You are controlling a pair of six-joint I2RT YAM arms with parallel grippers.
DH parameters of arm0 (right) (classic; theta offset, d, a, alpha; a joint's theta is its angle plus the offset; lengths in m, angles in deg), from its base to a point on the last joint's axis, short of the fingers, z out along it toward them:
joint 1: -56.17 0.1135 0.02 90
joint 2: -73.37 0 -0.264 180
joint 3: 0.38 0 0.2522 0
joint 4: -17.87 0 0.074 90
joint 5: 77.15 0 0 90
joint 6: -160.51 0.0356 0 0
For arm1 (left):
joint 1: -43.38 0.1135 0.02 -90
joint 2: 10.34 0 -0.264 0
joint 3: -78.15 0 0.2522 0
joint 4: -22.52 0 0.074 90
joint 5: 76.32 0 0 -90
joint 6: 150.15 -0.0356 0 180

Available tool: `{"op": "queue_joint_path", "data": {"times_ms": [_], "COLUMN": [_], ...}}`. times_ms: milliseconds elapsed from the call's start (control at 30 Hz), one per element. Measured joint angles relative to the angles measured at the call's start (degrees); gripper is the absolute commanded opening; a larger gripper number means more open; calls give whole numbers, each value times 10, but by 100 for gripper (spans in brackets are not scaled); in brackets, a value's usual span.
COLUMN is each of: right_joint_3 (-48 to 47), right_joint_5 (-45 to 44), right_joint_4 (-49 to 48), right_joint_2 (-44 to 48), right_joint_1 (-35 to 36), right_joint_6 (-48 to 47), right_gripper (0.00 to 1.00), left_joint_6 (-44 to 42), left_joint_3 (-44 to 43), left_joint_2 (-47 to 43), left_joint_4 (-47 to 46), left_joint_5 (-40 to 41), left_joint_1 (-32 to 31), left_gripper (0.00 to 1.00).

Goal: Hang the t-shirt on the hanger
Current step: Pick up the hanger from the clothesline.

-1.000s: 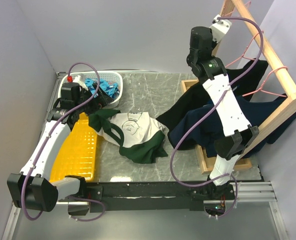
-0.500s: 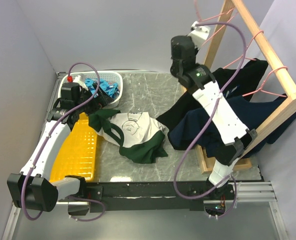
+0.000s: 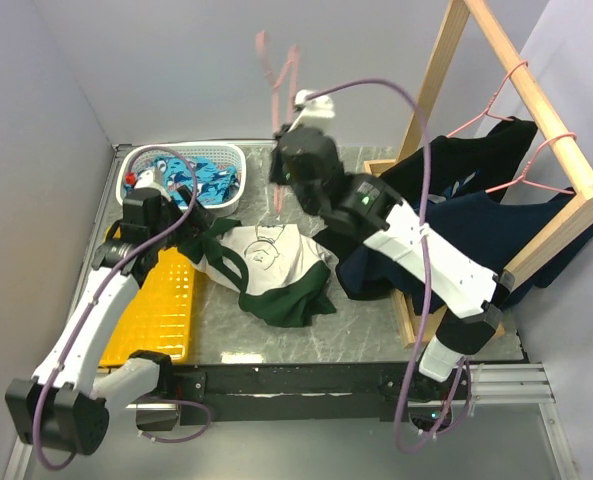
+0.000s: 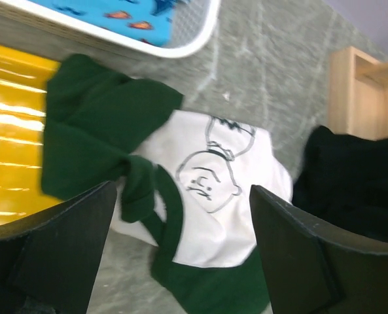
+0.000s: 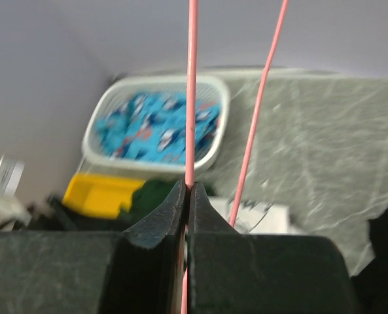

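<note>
The t-shirt (image 3: 271,262) lies crumpled on the marble table, off-white front with the line-drawn print up and dark green sleeves and hem around it. My left gripper (image 3: 194,215) hovers open over its left green sleeve. In the left wrist view the t-shirt (image 4: 220,196) shows between the wide-apart fingers (image 4: 56,255) of the left gripper (image 4: 180,248), which hold nothing. My right gripper (image 3: 280,140) is raised behind the shirt, shut on the thin pink hanger (image 3: 276,70), which stands up in the air. In the right wrist view the right gripper (image 5: 188,188) pinches one wire of the hanger (image 5: 192,91).
A white basket (image 3: 238,158) of bright blue patterned cloth sits at the back left. A yellow tray (image 3: 161,300) lies under the left arm. At the right, a wooden rack (image 3: 536,110) carries two pink hangers with navy and black garments (image 3: 456,235) drooping onto the table.
The right arm has swung left from the rack, carrying the pink hanger over the table's middle. The left gripper has barely moved, still above the shirt's green sleeve.
</note>
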Motion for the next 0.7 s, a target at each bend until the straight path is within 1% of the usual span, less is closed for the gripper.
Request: {"op": "queue_joint_path", "data": {"times_ms": [133,167,267,367,467,567,700], "right_joint_3": [11,23,69,126,206,291,375], "right_joint_5": [55,80,159,229,283,318,330], "right_joint_4": [17,17,20,23,14,6,4], "right_joint_2": [2,6,31,74,142,219,298], "right_joint_1": [53,64,90,104,113,123,138], "right_joint_6": [-5,-7,-12,-13,-4,15,43], "right_gripper": [0,0,0,0,0,0,0], "left_joint_6": [-7,-6,14,51,86,112,129], "left_joint_3": [19,28,65,108,147,173,175], "left_joint_2": [-52,-70,-117,-136,-127,-97,-46], "left_joint_4": [19,21,32,43,42,38,26], "left_joint_5": [75,96,148,187,210,228,257], "left_joint_1": [-24,-38,-96,-159,-198,-205,-206], "left_gripper": [76,74,64,60,59,59,58]}}
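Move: My right hand holds the pink hanger high. The white-and-green t-shirt lies about 43 cm below it, some 6 cm back and 7 cm left. The blue-filled basket stands roughly 14 cm ahead and 25 cm left of that hand. From my open left hand the t-shirt's middle is 5 cm back, 13 cm right and about 21 cm down. The yellow tray lies 12 cm back and 13 cm left of the left hand, the basket 15 cm ahead and 5 cm left. Keeping the hanger pinched, I pull my right hand back about 22 cm and lower it some 9, bowing out to the left and returning, while it turns counter-clockwise about 45 degrees and tips down, bringing the hanger over the t-shirt. My left hand draws back, then sinks about 11 cm towards the shirt's left part, its fingers closing partway on nothing. ##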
